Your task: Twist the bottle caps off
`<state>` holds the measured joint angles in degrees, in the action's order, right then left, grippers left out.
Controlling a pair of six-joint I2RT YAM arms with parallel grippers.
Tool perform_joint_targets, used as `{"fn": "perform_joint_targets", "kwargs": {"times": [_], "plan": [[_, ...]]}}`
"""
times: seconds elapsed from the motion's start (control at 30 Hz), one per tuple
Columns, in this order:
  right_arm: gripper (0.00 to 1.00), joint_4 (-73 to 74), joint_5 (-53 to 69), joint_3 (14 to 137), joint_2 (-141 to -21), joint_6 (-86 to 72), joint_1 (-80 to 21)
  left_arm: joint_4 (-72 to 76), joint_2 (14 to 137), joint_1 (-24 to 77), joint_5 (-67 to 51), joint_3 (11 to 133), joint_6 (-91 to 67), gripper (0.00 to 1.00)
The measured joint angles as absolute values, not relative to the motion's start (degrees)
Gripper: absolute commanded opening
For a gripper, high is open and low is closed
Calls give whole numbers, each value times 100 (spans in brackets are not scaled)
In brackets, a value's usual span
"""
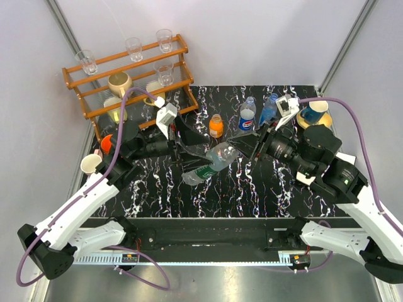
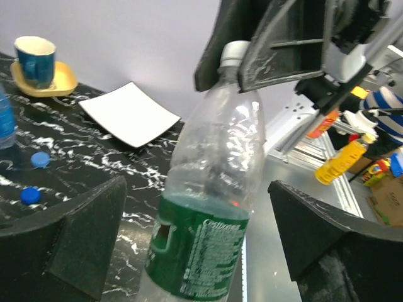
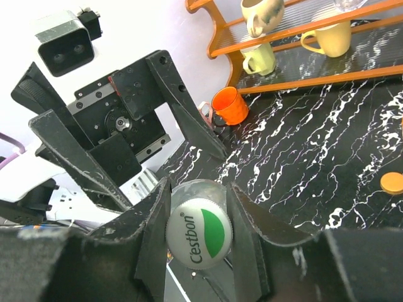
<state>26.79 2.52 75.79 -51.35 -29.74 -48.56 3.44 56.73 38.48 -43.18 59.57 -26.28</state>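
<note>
A clear bottle with a green label (image 1: 208,167) lies tilted between the two arms, its base toward the near left. My right gripper (image 1: 239,148) is shut on its white, green-marked cap (image 3: 199,234), one finger on each side. My left gripper (image 2: 198,233) stands open around the bottle's body (image 2: 201,251), and both of its fingers (image 2: 69,239) are clear of the plastic. Behind them stand a squat orange bottle (image 1: 216,126), a bottle with a blue-red label (image 1: 247,117) and a translucent blue bottle (image 1: 269,108).
A wooden rack (image 1: 135,94) with glasses and mugs fills the back left. An orange mug (image 1: 107,143) and a white cup (image 1: 91,163) sit at the left edge. At the right are a blue cup on a yellow saucer (image 1: 313,113) and a white plate (image 2: 129,113). Loose blue caps (image 2: 40,159) and an orange cap (image 3: 391,183) lie on the table.
</note>
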Motion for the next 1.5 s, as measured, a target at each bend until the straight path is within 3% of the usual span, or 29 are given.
{"fn": "perform_joint_targets", "kwargs": {"times": [0.6, 0.67, 0.7, 0.87, 1.1, 1.13, 1.17, 1.2, 1.23, 1.27, 1.37, 1.5], "plan": [[0, 1719, 1048, 7583, -5767, -3356, -4842, 539, 5245, 3844, -5083, 5282, -2429, 98], [0, 1614, 1127, 7583, -5806, -3378, -4840, 475, 5177, 3844, -5081, 5214, -2349, 93], [0, 1594, 1155, 7583, -5828, -3380, -4836, 436, 5144, 3844, -5081, 5190, -2314, 85], [0, 1500, 1221, 7583, -5920, -3441, -4831, 283, 5120, 3844, -5087, 5162, -2139, 66], [0, 1490, 1264, 7583, -5929, -3420, -4829, 224, 5151, 3844, -5111, 5162, -2064, 56], [2, 1490, 1262, 7583, -5929, -3411, -4829, 224, 5151, 3846, -5100, 5162, -2045, 56], [11, 1490, 1262, 7583, -5929, -3400, -4829, 215, 5151, 3846, -5089, 5162, -2025, 55], [25, 1492, 1260, 7583, -5929, -3387, -4829, 204, 5148, 3846, -5074, 5162, -1999, 55], [45, 1494, 1256, 7583, -5929, -3371, -4829, 191, 5148, 3846, -5059, 5162, -1968, 56], [56, 1507, 1251, 7583, -5929, -3354, -4829, 172, 5148, 3846, -5041, 5162, -1938, 55], [72, 1546, 1164, 7596, -5929, -3406, -4831, 25, 5140, 3854, -4862, 5162, -1761, 55], [76, 1640, 869, 7734, -5927, -3437, -4831, -198, 5076, 3859, -4285, 5162, -1540, 54]]}}
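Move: The clear green-label bottle slants in the air, its white cap already in the right fingers: its middle lies about 7 cm to the left of the right hand, level in reach and 6 cm lower. From the open left hand it is roughly 5 cm to the right, 3 cm back and 3 cm below. On the table far beneath, counted from the right hand, the orange bottle stands some 30 cm ahead, straight out, and the Pepsi bottle equally far ahead and 12 cm to the right. Leftward about 5 cm the right hand carries the bottle by its cap in between the left fingers, while the left hand draws back some 3 cm and sinks 4 cm, then closes on the body around the label. With the left grip set, the right fingers open off the cap, and the left hand starts forward again about 2 cm, still sinking slightly. ##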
